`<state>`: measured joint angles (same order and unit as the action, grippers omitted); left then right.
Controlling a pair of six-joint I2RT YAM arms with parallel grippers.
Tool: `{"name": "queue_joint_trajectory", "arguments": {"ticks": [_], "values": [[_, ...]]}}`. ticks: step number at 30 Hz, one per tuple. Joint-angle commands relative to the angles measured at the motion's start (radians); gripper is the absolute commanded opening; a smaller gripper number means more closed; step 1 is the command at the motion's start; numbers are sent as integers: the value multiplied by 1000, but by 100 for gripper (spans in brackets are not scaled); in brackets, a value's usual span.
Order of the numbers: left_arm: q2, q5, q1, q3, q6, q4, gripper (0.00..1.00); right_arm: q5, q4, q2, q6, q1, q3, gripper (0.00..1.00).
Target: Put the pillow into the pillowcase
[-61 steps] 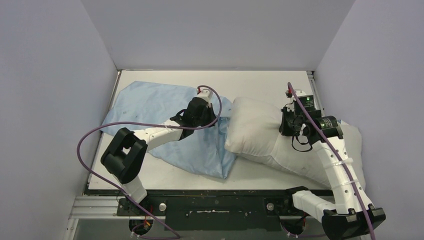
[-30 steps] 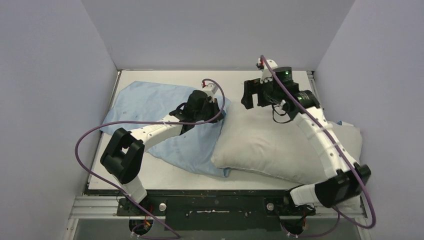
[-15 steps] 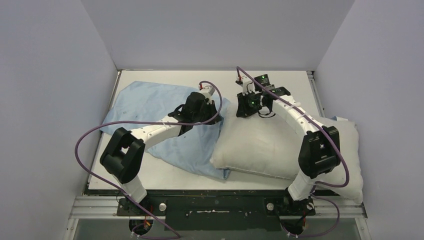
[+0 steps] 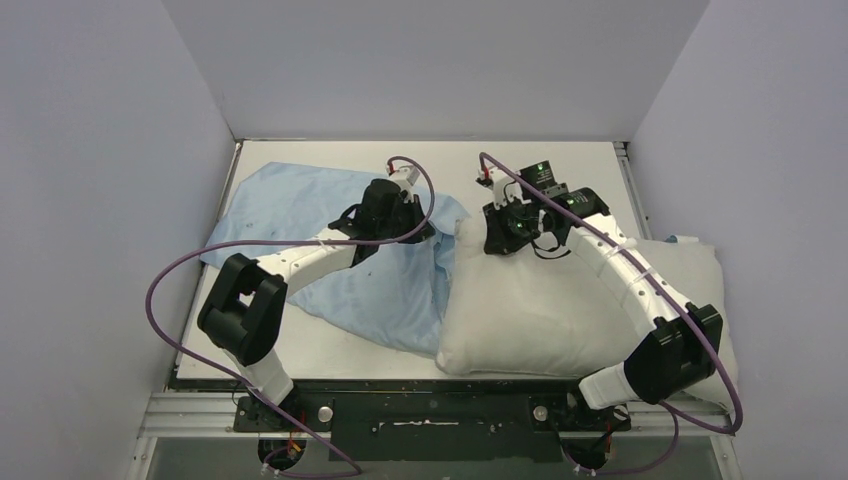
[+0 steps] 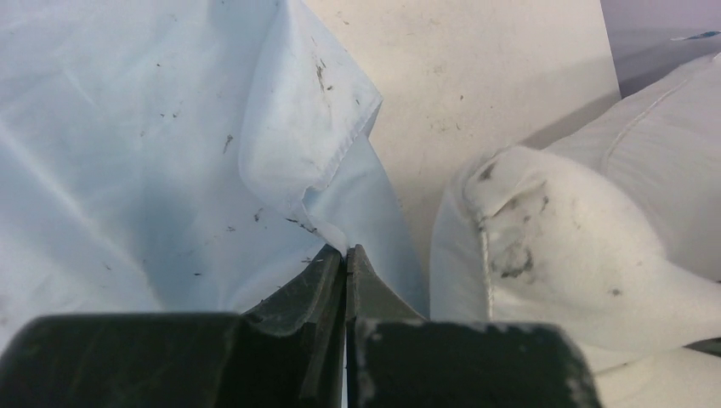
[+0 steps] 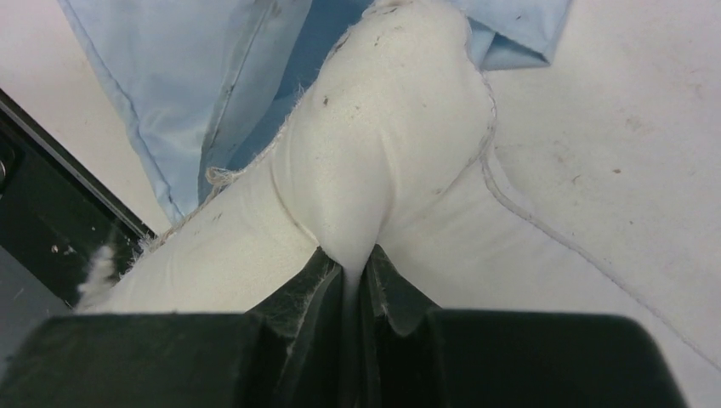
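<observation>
The white pillow lies on the right half of the table, its far left corner against the light blue pillowcase, which is spread over the left half. My left gripper is shut on the pillowcase's edge and lifts a fold of it; the pillow's corner sits just right of it. My right gripper is shut on a pinch of the pillow's fabric near that corner, with the pillowcase beyond it.
The white table is walled by grey panels at the back and both sides. A black rail runs along the near edge. Purple cables loop from both arms. The pillow's right end rests against the right panel.
My right gripper has swung from the pillow's middle to its far left corner, dragging the pillow left and then turning it toward the near edge. My left gripper has risen slightly, still holding the pillowcase.
</observation>
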<state>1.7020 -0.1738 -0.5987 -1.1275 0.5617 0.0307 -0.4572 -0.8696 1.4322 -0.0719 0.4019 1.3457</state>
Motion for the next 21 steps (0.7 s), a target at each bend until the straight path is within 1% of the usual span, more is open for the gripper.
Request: {"name": "queue_joint_trajectory", "arguments": {"ticks": [1, 4, 7, 9, 12, 15, 18, 21], "values": [[-38, -62, 8, -46, -9, 47, 0, -24, -59, -40, -32, 72, -10, 0], [-41, -109, 7, -69, -29, 28, 0, -60, -42, -15, -59, 122, -32, 0], [-42, -167, 6, -83, -48, 6, 0, -95, 1, 51, -66, 131, -39, 0], [-50, -217, 5, -79, -50, 3, 0, -43, 35, 100, -35, 130, -13, 0], [-72, -243, 1, -64, -64, -27, 0, 24, 99, 139, 22, 114, 10, 0], [-104, -252, -1, -31, -64, -29, 0, 81, 190, 143, 111, 80, 13, 0], [-128, -269, -3, -8, -52, -29, 0, 58, 315, 102, 168, 30, -45, 0], [-144, -294, -3, 4, -38, -28, 0, 48, 408, 74, 178, 27, -96, 0]]}}
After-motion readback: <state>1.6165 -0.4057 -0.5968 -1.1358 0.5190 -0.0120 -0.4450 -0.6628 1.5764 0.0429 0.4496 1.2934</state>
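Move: The right hand already grips the white pillow just behind one corner. The raised rim of the pillowcase mouth lies about 11 cm to its left, 3 ahead and 6 below; the case's loose far flap is some 7 cm left, 8 ahead and 12 below. The pillow's near corner sits roughly 24 cm back and 9 left, 14 below. For the left hand, shut on that rim, the gripped corner's tip is about 6 cm right, 2 ahead and slightly above. Back and to the left first, sinking slightly, the right hand then swings forward and down by about 7 cm, pushing the pinched pillow corner in under the pillowcase rim. Meanwhile the left hand, still pinching the rim, lifts it some 4 cm while drawing it back and slightly right over the corner, turning clockwise. ##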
